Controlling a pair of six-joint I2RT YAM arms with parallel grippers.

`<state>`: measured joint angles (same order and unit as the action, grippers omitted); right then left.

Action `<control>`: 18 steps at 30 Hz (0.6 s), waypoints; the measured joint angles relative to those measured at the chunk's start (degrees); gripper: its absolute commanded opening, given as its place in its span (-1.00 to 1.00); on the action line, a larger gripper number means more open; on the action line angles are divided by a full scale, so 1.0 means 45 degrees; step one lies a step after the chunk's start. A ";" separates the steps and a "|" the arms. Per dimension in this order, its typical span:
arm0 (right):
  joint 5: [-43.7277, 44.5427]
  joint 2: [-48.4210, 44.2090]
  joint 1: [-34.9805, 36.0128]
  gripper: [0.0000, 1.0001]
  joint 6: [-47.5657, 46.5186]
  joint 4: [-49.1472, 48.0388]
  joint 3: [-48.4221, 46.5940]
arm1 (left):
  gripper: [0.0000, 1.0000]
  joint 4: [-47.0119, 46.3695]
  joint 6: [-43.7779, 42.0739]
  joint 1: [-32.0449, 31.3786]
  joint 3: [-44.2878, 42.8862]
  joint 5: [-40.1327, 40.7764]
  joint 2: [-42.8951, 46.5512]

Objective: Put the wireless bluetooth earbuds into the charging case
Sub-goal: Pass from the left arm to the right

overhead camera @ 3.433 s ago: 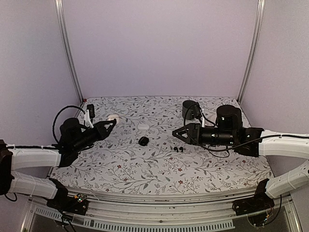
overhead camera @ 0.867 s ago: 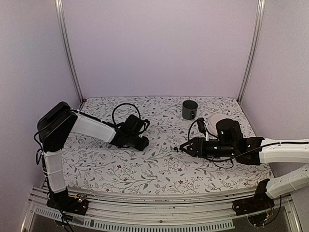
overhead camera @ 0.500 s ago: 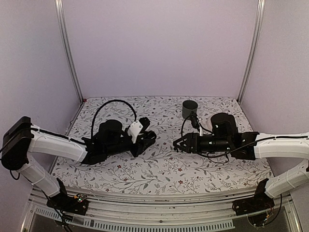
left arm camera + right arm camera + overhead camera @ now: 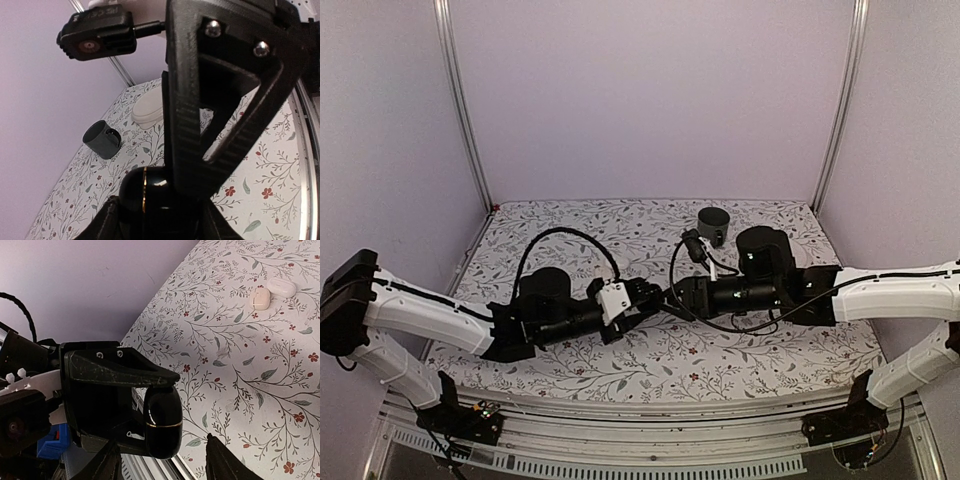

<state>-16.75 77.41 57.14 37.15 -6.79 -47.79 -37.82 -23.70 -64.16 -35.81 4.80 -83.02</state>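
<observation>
The charging case (image 4: 163, 422) is a glossy black pebble with a thin gold seam, lid closed. It hangs above the table's middle, clamped between the fingers of my left gripper (image 4: 645, 295), which is shut on it. In the left wrist view the case (image 4: 145, 197) fills the gap at my left gripper (image 4: 160, 206). My right gripper (image 4: 672, 298) faces it tip to tip. In the right wrist view my right gripper (image 4: 161, 441) stands open, a finger on each side of the case with space between. The earbuds are out of view.
Two white pebble-like cases (image 4: 259, 298) (image 4: 281, 287) lie on the flowered table cover. Another white case (image 4: 147, 107) and a dark grey cup (image 4: 713, 226) stand at the back right. The metal front rail (image 4: 165, 470) runs below the grippers.
My left arm has lifted from the table with the black case and swung right to the middle. My right gripper has moved left to meet it, its jaws a little wider.
</observation>
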 measured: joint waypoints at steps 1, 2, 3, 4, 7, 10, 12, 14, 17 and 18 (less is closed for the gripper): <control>0.0024 0.0063 0.0044 0.11 -0.0068 0.0044 -0.0053 | -0.48 0.0039 -0.0112 -0.0068 -0.0034 0.0019 0.0000; 0.0034 0.0126 0.0078 0.07 -0.0141 0.0083 -0.0112 | -0.48 0.0092 -0.0238 -0.0131 -0.0083 0.0044 0.0005; 0.0073 0.0170 0.0117 0.02 -0.0219 0.0092 -0.0146 | -0.48 0.0131 -0.0311 -0.0175 -0.0121 0.0049 0.0005; 0.0083 0.0189 0.0141 -0.03 -0.0267 0.0107 -0.0151 | -0.48 0.0175 -0.0374 -0.0223 -0.0175 0.0063 0.0005; 0.0126 0.0223 0.0189 -0.23 -0.0418 0.0175 -0.0155 | -0.47 0.0262 -0.0491 -0.0301 -0.0248 0.0063 0.0015; 0.0160 0.0248 0.0223 -0.33 -0.0515 0.0272 -0.0155 | -0.45 0.0389 -0.0500 -0.0345 -0.0291 0.0053 0.0019; 0.0155 0.0248 0.0233 -0.43 -0.0525 0.0282 -0.0155 | -0.40 0.0461 -0.0500 -0.0369 -0.0296 0.0053 0.0019; 0.0146 0.0248 0.0248 -0.54 -0.0544 0.0282 -0.0155 | -0.34 0.0563 -0.0495 -0.0393 -0.0296 0.0044 0.0019; 0.0126 0.0248 0.0291 -0.75 -0.0491 0.0291 -0.0155 | -0.21 0.0627 -0.0486 -0.0408 -0.0296 0.0078 0.0029; 0.0136 0.0248 0.0291 -0.81 -0.0379 0.0296 -0.0155 | -0.16 0.0641 -0.0486 -0.0408 -0.0296 0.0117 0.0044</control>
<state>-16.14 78.52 58.46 35.44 -5.45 -48.49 -34.94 -25.89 -66.00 -37.15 5.32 -82.83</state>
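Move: The black charging case is in the left hand's fingers, at its hand point. It sits just off the right hand's open fingertips, about 3 cm to the left and level in height. Down on the table, the mug stands some 32 cm ahead of the right hand, 10 cm to its right and 16 cm below; a small pale box lies roughly 22 cm ahead, 14 cm left and 19 cm below. The right fingers close some way onto the black case, sinking about 1 cm, while the left keeps hold, easing back 1 cm. ##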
